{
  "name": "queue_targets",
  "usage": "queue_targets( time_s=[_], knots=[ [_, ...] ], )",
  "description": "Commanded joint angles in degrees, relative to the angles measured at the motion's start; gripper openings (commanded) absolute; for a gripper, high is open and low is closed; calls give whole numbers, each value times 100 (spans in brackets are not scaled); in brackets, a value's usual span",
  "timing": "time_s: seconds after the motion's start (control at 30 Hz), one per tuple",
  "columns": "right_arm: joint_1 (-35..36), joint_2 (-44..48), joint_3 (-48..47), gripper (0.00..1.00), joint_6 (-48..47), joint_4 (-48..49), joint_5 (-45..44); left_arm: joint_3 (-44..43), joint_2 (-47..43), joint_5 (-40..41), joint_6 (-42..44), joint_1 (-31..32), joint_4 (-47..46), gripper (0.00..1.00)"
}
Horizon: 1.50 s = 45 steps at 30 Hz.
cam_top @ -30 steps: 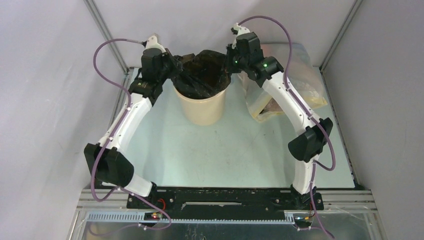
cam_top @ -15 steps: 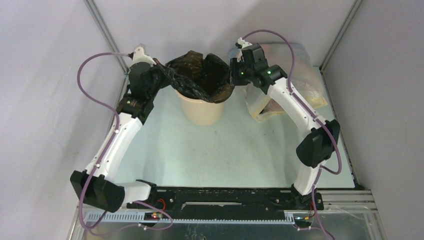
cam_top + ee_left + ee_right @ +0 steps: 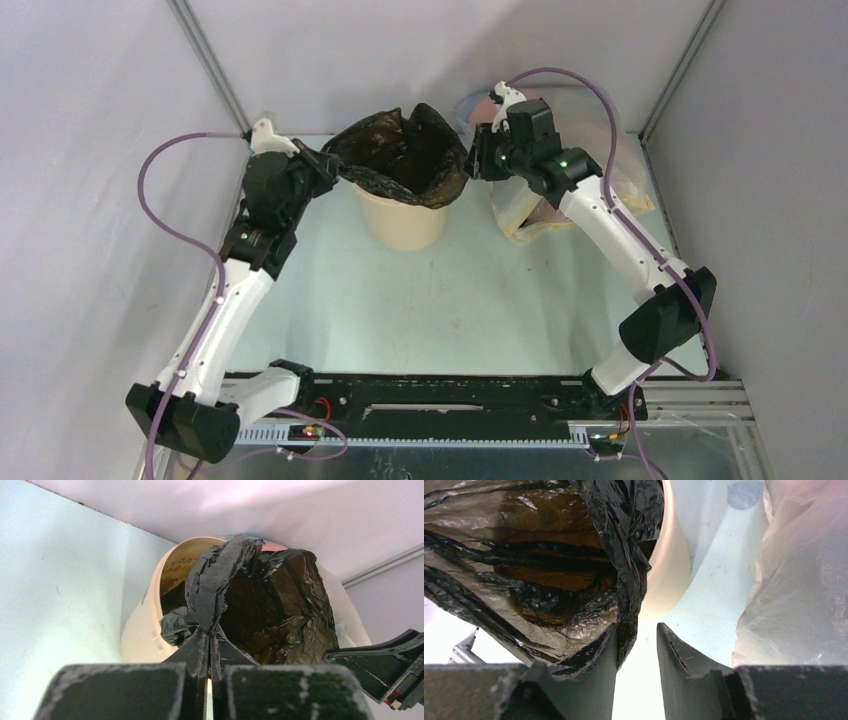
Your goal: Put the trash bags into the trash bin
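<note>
The tan trash bin stands at the back middle of the table. A glossy black trash bag sits in its mouth, spread open and rising above the rim. My left gripper is shut on the bag's left edge, just left of the rim; in the left wrist view the pinched fold of the bag runs up from the closed left gripper over the bin. My right gripper is open beside the bag's right edge. In the right wrist view that black edge drapes against the inner face of one finger, and the right gripper holds nothing.
A large translucent whitish bag with pinkish contents lies right of the bin, under the right arm, and fills the right of the right wrist view. Grey walls and metal frame posts close in the back and sides.
The right gripper has opened and let go of the bag's right edge, drawing back to the right. The left gripper has pulled its edge of the bag leftward and outward over the rim.
</note>
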State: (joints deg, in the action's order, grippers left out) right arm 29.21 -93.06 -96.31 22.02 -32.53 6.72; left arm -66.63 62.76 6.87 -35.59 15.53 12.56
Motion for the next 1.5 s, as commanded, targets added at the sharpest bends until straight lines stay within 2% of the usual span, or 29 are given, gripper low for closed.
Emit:
queue_targets(
  time_s=[0.0,0.2,0.37,0.63,0.83,0.93,1.03,1.1,1.47],
  knots=[
    [-21,260,247,36,-33,318,144,201,-394,245,67,3,-81,0],
    [-25,388,678,36,-9,520,193,508,-668,340,54,3,-60,0],
    [-21,407,966,30,43,663,228,775,-817,392,42,-1,-60,0],
    [-12,490,1362,29,98,885,292,1296,-1131,652,-44,-12,-52,0],
    [-88,595,1471,35,259,1117,837,1531,-1275,518,-90,-23,-263,0],
    [-91,684,1513,27,330,1175,926,1537,-1292,464,-88,-24,-241,0],
    [-83,722,1604,8,380,1227,979,1621,-1332,541,-83,-32,-202,0],
    [-74,727,1678,0,383,1219,974,1699,-1341,674,-67,-31,-142,0],
    [-91,497,2044,0,182,1153,236,2309,-1280,970,-250,-109,-344,0]
  ],
)
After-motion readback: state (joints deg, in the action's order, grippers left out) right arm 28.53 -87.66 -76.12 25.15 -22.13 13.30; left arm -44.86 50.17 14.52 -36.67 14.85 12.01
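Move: The left hand still pinches the black trash bag's left edge; the trash bin's middle lies about 7 cm ahead, 13 cm right and 22 cm below it. The bag's right edge hangs between the right hand's half-open fingers, about 1 cm to the left. From the right hand the bin is some 4 cm ahead, 13 cm left and 17 cm lower, the clear plastic bag about 15 cm ahead, 18 cm right and 22 cm down. Both hands sink 8–11 cm and draw back about 4 cm beside the bin, the right pinching the bag's edge. ##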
